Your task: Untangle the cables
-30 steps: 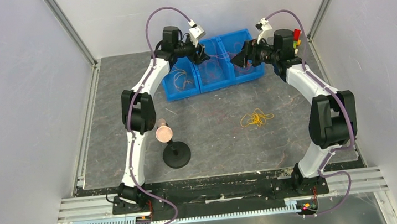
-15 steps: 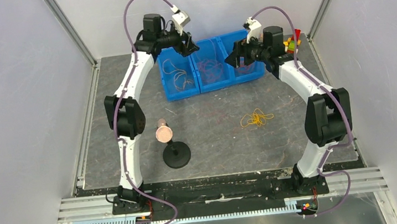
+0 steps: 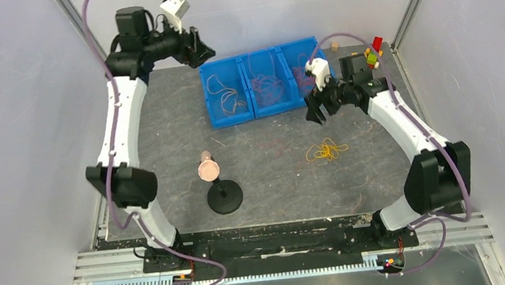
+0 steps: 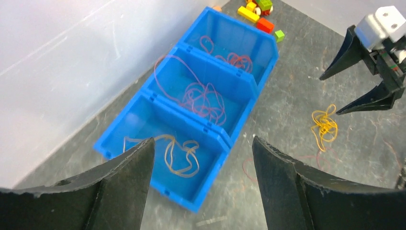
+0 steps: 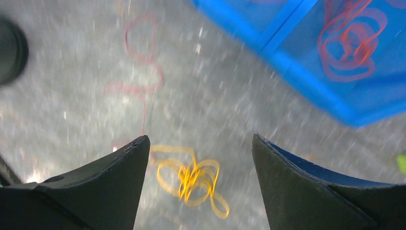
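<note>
A yellow cable tangle (image 3: 326,151) (image 4: 324,127) (image 5: 191,179) lies loose on the grey mat. Three joined blue bins (image 3: 255,111) stand behind it. The left bin holds an orange strand (image 4: 178,153), the middle one a pink-purple strand (image 4: 203,98), the right one a red strand (image 4: 234,60) (image 5: 352,43). My right gripper (image 3: 317,111) (image 5: 200,136) hangs open above the yellow tangle, holding nothing. High and to the left of the bins, my left gripper (image 3: 206,50) (image 4: 203,139) is open and empty too. A faint pink strand (image 5: 141,57) lies on the mat.
A black round-based stand (image 3: 224,196) with a copper-coloured disc head (image 3: 208,168) stands at front centre. Coloured toy bricks (image 3: 372,50) (image 4: 258,9) lie at the back right corner. Enclosure walls close in on both sides and behind.
My left arm rose and swung left, away from the bins, its jaws widening. My right arm left the right bin and came forward over the yellow tangle.
</note>
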You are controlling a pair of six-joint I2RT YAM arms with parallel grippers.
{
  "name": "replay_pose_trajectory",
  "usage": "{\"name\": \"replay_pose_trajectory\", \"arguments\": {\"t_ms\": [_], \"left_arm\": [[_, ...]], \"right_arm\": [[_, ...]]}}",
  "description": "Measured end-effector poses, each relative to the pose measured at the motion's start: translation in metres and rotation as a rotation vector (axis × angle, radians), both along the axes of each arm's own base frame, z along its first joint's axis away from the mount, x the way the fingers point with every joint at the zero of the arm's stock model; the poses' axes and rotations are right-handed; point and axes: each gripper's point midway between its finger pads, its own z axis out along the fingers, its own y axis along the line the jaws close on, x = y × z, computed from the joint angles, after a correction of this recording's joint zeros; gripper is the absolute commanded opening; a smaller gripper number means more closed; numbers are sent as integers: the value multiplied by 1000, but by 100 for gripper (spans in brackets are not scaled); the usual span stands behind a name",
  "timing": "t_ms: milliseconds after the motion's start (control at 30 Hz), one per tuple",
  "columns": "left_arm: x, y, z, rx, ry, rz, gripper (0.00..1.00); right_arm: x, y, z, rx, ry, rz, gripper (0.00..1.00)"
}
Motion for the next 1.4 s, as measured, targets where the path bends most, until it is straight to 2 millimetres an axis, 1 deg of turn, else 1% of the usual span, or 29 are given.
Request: {"name": "replay_pose_trajectory", "arguments": {"t_ms": [33, 67, 100, 133, 167, 200, 267, 333, 367, 433, 467, 500, 567, 633, 667, 733, 800, 867, 933, 1000, 1067, 1133, 1200, 1267, 1333, 1400], "left_arm": [[-9, 8, 5, 3, 0, 17, 81], [-21, 13, 7, 7, 8, 30, 82], [-30, 15, 9, 8, 12, 32, 82], [-40, 15, 8, 10, 22, 31, 82], [-50, 14, 6, 12, 36, 26, 82], [-57, 14, 3, 13, 48, 21, 82], [-67, 12, -8, 16, 78, 11, 82], [-73, 10, -24, 23, 123, 5, 82], [-75, 10, -32, 27, 145, 3, 82], [-76, 10, -47, 34, 185, 3, 82], [-77, 10, -53, 36, 202, 3, 82], [-78, 10, -57, 38, 214, 3, 83], [-79, 10, -63, 40, 229, 3, 83], [-81, 11, -66, 40, 235, 4, 83], [-82, 11, -66, 39, 236, 5, 83], [-83, 11, -63, 36, 227, 9, 83], [-83, 11, -57, 32, 201, 12, 83], [-83, 12, -51, 29, 179, 14, 83], [-84, 12, -45, 26, 159, 14, 83], [-86, 12, -41, 23, 145, 13, 83], [-88, 11, -37, 16, 133, 2, 84], [-91, 6, -32, 0, 123, -30, 83], [-96, -1, -30, -16, 118, -71, 83], [-102, -14, -28, -27, 109, -123, 84], [-112, -32, -27, -32, 102, -185, 84], [-125, -57, -28, -34, 94, -258, 85]], "right_arm": [[-13, -6, -6, -33, 16, 11, 82], [-27, -13, -17, -76, 41, 23, 82], [-38, -19, -27, -111, 66, 30, 82], [-52, -28, -45, -162, 108, 34, 81], [-60, -33, -58, -193, 140, 34, 82], [-72, -41, -76, -234, 185, 31, 82], [-90, -53, -104, -294, 265, 24, 81], [-101, -61, -122, -333, 320, 15, 79], [-102, -63, -128, -345, 334, 10, 77], [-97, -66, -137, -363, 341, -5, 70], [-93, -67, -140, -371, 338, -13, 65], [-90, -68, -144, -379, 334, -23, 56], [-85, -71, -152, -397, 332, -45, 34], [-81, -74, -158, -412, 331, -65, 9], [-79, -76, -159, -418, 328, -76, 0], [-76, -78, -158, -428, 319, -89, 0], [-68, -80, -150, -427, 305, -109, 0], [-54, -81, -134, -402, 271, -126, 0], [-35, -81, -107, -347, 206, -148, 0], [-20, -81, -70, -281, 111, -163, 0], [-12, -75, -28, -207, 11, -157, 0], [-11, -60, 15, -120, -88, -122, 0], [-14, -44, 50, -28, -165, -80, 0], [-19, -27, 79, 72, -219, -41, 0], [-24, -14, 100, 158, -251, -12, 0], [-28, 1, 120, 239, -280, 22, 0]]}}
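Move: The yellow cable lies bunched on the table about 8 cm back from the open right gripper, 8 cm to its right and 17 cm below. The faint pink strand lies level with that cable but some 10 cm to the gripper's left; the tray's right compartment is about 26 cm ahead and 3 cm to the right, both also about 17 cm down. From the left gripper the yellow cable is roughly 20 cm back, 38 cm right and 37 cm below. Bring the open right gripper down some 16 cm, back and to the right onto the yellow cable, tipping the fingers steeper; pinch the bundle shut, then draw forward a little and lift it about 28 cm, easing left and swinging the fingers back up. Meanwhile pull the open left gripper back about 12 cm, dipping on the way, then swing it right. ##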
